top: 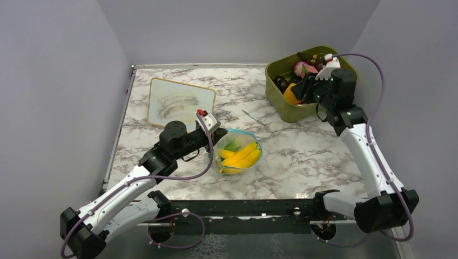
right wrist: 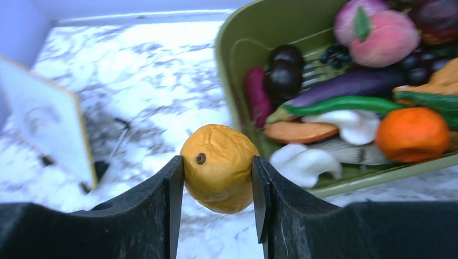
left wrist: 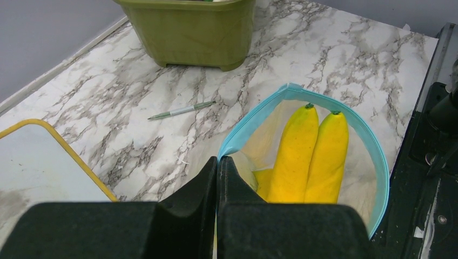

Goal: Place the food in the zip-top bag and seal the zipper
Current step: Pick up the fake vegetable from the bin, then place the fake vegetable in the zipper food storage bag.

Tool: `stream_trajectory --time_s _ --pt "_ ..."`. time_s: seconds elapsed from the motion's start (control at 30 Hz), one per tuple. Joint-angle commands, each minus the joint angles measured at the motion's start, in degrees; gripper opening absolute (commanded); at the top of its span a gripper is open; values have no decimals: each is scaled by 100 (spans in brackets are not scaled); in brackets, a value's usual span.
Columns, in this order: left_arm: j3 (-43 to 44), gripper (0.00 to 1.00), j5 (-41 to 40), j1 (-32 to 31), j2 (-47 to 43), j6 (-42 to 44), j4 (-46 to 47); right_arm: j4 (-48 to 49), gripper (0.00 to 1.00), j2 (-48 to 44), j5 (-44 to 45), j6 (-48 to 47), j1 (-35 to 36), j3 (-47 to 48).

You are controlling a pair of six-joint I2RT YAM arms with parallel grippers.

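The zip-top bag (top: 239,153) lies open in the middle of the table with yellow bananas (left wrist: 312,154) and a green leafy piece (top: 233,144) inside. Its teal zipper (left wrist: 254,120) rims the mouth. My left gripper (left wrist: 217,162) is shut on the back-left edge of that mouth. My right gripper (right wrist: 217,162) is shut on a wrinkled orange-yellow food piece (right wrist: 220,181), held in the air just outside the front left corner of the tub; from above this piece (top: 291,95) shows at the tub's left wall.
The olive-green tub (top: 286,111) at the back right holds several more toy foods, among them an orange (right wrist: 412,133) and a peach (right wrist: 388,38). A pen (top: 253,117) lies between tub and bag. A wood-framed white board (top: 181,102) lies at the back left.
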Motion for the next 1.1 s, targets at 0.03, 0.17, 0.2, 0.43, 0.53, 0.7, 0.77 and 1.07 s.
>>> stream_trajectory --time_s 0.03,0.17,0.2,0.43,0.53,0.7,0.77,1.07 --pt "26 0 -132 5 53 -24 99 233 26 -1001 -1588 536 98 -719" --pt "61 0 -189 1 106 -61 30 450 26 -1665 -2386 921 143 -1205" --pt "76 0 -194 5 104 -72 25 522 26 -1816 -2598 1008 148 -1312" --pt "264 0 2 6 237 -316 4 1435 25 -2652 -3785 1534 210 -2147" --pt "549 0 118 9 425 -571 -150 1650 25 -2878 -4030 1532 224 -2332" --pt "758 0 311 13 590 -901 -173 2141 26 -2952 -4268 1657 263 -2588" --pt "807 0 454 14 620 -914 -185 2200 26 -2988 -4049 1681 297 -2671" --pt "1156 0 364 14 798 -1265 -531 3111 26 -2657 -3587 1827 1258 -3076"
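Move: The right hand holds the yellow-orange fake vegetable at the bin's near left side; the zip-top bag's open mouth lies about 18 cm back, 19 cm left and 8 cm below it. The bin's middle is roughly 15 cm ahead, 10 cm right and 12 cm lower; the pen lies 5 cm ahead, 14 cm left and 19 cm down. From the left hand, pinching the rim, the mouth's middle is 5 cm back, 6 cm right and slightly below. Back and left, fast at first, the right hand carries the fake vegetable from the bin towards the bag's mouth, some 20 cm in all, turning about 40 degrees counter-clockwise as its left side rises; it slows, then only eases left and slightly down. The left hand keeps its pinch on the rim, shifting about 2 cm right and a little up with a slight tilt. ##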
